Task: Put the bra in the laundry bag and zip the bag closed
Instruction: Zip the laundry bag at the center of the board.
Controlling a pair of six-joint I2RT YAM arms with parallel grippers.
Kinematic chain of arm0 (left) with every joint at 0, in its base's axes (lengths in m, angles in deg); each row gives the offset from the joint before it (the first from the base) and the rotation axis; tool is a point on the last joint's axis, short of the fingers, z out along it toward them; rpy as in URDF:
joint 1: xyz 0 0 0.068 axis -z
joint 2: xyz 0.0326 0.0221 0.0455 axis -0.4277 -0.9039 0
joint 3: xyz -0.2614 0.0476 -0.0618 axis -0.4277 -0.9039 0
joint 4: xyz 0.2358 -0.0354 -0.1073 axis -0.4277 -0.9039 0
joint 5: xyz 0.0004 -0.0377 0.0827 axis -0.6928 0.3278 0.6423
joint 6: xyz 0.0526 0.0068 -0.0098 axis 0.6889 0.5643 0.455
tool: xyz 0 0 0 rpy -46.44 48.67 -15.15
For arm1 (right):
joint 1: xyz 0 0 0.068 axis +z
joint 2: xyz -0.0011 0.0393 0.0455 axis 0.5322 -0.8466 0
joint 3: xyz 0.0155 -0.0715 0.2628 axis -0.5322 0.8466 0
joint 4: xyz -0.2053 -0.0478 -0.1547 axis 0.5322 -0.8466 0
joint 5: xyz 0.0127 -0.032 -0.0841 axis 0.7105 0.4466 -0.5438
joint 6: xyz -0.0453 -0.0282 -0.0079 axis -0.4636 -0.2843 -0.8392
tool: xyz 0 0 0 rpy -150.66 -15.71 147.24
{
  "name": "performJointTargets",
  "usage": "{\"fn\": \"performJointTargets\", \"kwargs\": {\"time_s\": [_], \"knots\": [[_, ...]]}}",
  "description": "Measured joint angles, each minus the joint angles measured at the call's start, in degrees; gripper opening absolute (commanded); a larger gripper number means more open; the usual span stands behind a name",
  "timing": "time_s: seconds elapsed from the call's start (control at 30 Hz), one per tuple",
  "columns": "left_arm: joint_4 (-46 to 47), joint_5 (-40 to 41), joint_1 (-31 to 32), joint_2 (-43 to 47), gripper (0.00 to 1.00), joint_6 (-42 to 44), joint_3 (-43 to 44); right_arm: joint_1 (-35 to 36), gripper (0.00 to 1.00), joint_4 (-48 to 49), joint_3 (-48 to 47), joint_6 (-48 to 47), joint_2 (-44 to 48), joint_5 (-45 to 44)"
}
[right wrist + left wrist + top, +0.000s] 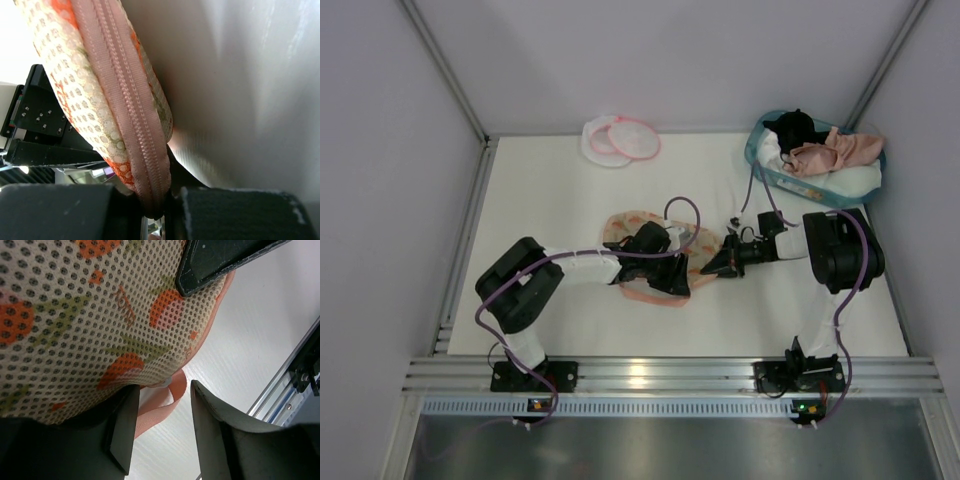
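A salmon-pink garment (832, 152) lies on top of a teal basket (756, 152) at the back right. A round white mesh piece with a pink rim lies flat at the back of the table, away from both arms. Mid-table lies the laundry bag, an orange-printed mesh padded piece (628, 222) (75, 315) with a pink zipper (125, 100). My right gripper (710, 264) (155, 210) is shut on that piece's zipper edge. My left gripper (672, 278) (164, 390) is open at the piece's near edge, one finger under the mesh, with a pink strap loop (172, 392) beside it.
The basket also holds a black garment (796, 128) and white cloth (850, 180). Grey walls close in the table at the back and sides. An aluminium rail (660, 375) runs along the near edge by the arm bases.
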Motion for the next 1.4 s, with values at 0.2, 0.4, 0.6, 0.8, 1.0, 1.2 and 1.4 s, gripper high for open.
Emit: {"fn": "performJointTargets", "kwargs": {"time_s": [0.2, 0.4, 0.6, 0.8, 1.0, 1.2, 1.4], "knots": [[-3.67, 1.25, -0.07, 2.36, 0.51, 0.61, -0.66, -0.04, 0.0, 0.13, 0.0, 0.37, 0.0, 0.0], [-5.81, 1.38, -0.07, 4.09, 0.52, 0.66, -2.4, -0.15, 0.0, 0.85, 0.24, 1.53, 0.24, -0.28], [-5.42, 1.33, -0.09, 4.07, 0.51, 0.61, -2.4, -0.26, 0.0, 1.09, 1.14, 1.95, 0.96, -0.57], [-2.38, 0.55, -0.28, 2.27, 0.52, -0.5, -1.57, -0.26, 0.0, 1.09, 1.14, 1.97, 0.96, -0.61], [0.26, -0.42, -0.39, -1.73, 0.49, -2.03, 1.95, -0.28, 0.0, 1.18, 1.14, 1.99, 0.96, -0.68], [0.59, -0.9, -0.72, -3.06, 0.36, -3.15, 2.71, -0.66, 0.0, 1.25, 1.14, 1.97, 0.96, -0.79], [0.48, -0.22, -0.76, -3.19, 0.22, -2.93, 2.56, -0.74, 0.0, 1.27, 1.14, 1.99, 0.96, -0.85]]}}
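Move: The zip pull lies just off the left fingertips, about 1 cm ahead, 1 cm to their right and 1 cm below. The zip end pinched in the right fingers is some 4 cm ahead and 5 cm to the right; the bag's mesh body is centred about 9 cm ahead and 5 cm left, and its loose pink band about 2 cm back and 6 cm left. From the right hand, the pull sits some 3 cm back and 4 cm to the left. The left hand, fingers half open and pointing right and down, first backs off about 2.5 cm to the left and 1.5 cm back from the zip end, then reverses and reaches some 3.5 cm right and 2.5 cm forward, back in towards the zip pull beside the bag's edge. There it dips slightly and starts closing, its gap narrowing to roughly half around the pull, while the right fingers stay shut on the zip end and hold it practically still. ##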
